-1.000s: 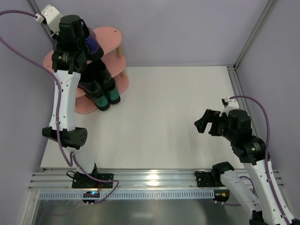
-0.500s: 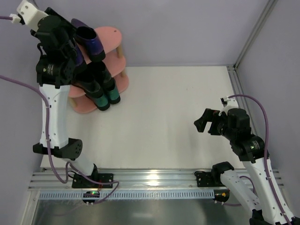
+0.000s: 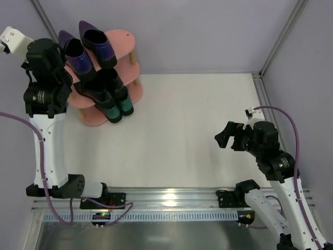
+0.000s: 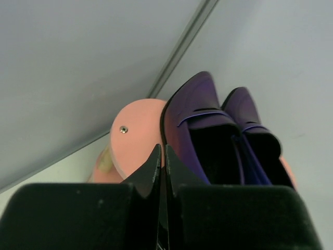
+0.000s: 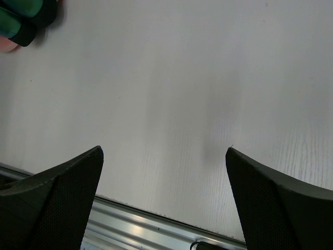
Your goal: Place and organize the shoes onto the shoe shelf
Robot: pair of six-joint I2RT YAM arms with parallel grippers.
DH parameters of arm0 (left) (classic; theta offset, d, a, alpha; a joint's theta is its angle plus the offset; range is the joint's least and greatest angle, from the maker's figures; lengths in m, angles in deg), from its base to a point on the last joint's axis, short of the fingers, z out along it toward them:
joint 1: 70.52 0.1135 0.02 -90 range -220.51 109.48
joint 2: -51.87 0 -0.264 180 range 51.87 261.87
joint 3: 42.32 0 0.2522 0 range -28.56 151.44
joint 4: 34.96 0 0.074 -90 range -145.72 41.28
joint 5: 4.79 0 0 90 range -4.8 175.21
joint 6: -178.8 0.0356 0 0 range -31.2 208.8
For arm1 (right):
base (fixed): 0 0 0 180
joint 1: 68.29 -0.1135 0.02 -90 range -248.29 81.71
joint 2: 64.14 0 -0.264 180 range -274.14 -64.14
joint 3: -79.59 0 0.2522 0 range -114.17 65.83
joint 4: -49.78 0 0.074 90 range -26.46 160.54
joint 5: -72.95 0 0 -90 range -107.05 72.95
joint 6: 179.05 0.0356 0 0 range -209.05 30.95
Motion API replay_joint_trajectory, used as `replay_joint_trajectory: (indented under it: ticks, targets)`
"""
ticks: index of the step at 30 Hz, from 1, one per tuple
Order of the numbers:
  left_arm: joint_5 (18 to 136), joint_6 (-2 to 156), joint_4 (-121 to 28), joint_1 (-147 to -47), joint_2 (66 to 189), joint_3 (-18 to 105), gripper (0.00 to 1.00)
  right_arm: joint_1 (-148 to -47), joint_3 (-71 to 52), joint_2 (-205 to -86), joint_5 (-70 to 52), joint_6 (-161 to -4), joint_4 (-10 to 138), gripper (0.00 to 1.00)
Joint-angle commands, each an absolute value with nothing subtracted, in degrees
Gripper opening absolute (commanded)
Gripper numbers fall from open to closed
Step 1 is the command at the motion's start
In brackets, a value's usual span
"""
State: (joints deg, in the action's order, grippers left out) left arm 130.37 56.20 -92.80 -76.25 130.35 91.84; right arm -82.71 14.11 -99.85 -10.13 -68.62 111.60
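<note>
The pink shoe shelf (image 3: 120, 44) stands at the far left of the table. A pair of purple shoes (image 3: 78, 54) lies side by side on its top board. Black shoes (image 3: 106, 86) sit on the middle tier and teal-green ones (image 3: 118, 108) on the bottom. In the left wrist view my left gripper (image 4: 162, 151) is shut and empty, just behind the purple shoes' (image 4: 205, 130) heels and off the top board (image 4: 136, 140). My right gripper (image 3: 225, 138) hovers open over bare table at the right, with nothing between its fingers (image 5: 62, 182).
Lilac walls close in the back and both sides, and the left wall is close behind the left arm (image 3: 44, 104). An aluminium rail (image 3: 171, 198) runs along the near edge. The right wrist view catches the teal shoes' heels (image 5: 21, 21) at its top left corner.
My left arm has drawn back leftward from over the shelf and its jaws have shut. Both purple shoes now show uncovered on the top tier. The right arm has not moved.
</note>
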Motion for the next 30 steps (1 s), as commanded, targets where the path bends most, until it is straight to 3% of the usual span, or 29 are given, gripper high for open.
replay_joint_trajectory:
  ticks: [1, 14, 20, 30]
  targets:
    - [127.0, 53.0, -99.1, -72.4, 134.4, 91.0, 0.00, -83.0, 13.6, -99.1, -9.1, -69.5, 110.5, 1.00]
    - [126.2, 50.0, -100.1, -70.8, 138.1, 85.4, 0.00, -83.0, 13.9, -98.8, -9.3, -69.5, 110.9, 1.00]
    - [115.0, 48.2, -90.5, -68.9, 134.8, 76.8, 0.00, -82.9, 14.2, -98.9, -9.6, -69.5, 110.8, 1.00]
    - [105.1, 44.9, -82.8, -68.8, 133.5, 73.6, 0.00, -82.9, 14.7, -98.4, -10.3, -69.4, 110.9, 1.00]
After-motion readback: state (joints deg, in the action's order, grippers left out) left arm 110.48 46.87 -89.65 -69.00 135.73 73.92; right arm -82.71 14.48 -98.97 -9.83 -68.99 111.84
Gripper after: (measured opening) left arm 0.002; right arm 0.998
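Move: The near-left purple shoe on the shelf's top board has its middle about 14 cm ahead of the left gripper, 2 cm to the right and 10 cm below. Its mate stands some 11 cm farther right and 4 cm farther out. The shelf's left end lies about 11 cm ahead, 6 cm left and 15 cm down. From the right gripper, that first shoe is roughly 27 cm ahead, 59 cm left and 20 cm higher. Bring the left gripper, fingers still shut, down about 15 cm and forward some 9 cm, tipping it nose-down, so the fingertips come to the outer side of the near-left purple shoe just above the top board. Then swing right about 3 cm while turning the wrist clockwise, and push the shoe's rear part towards its mate with the closed fingers. ##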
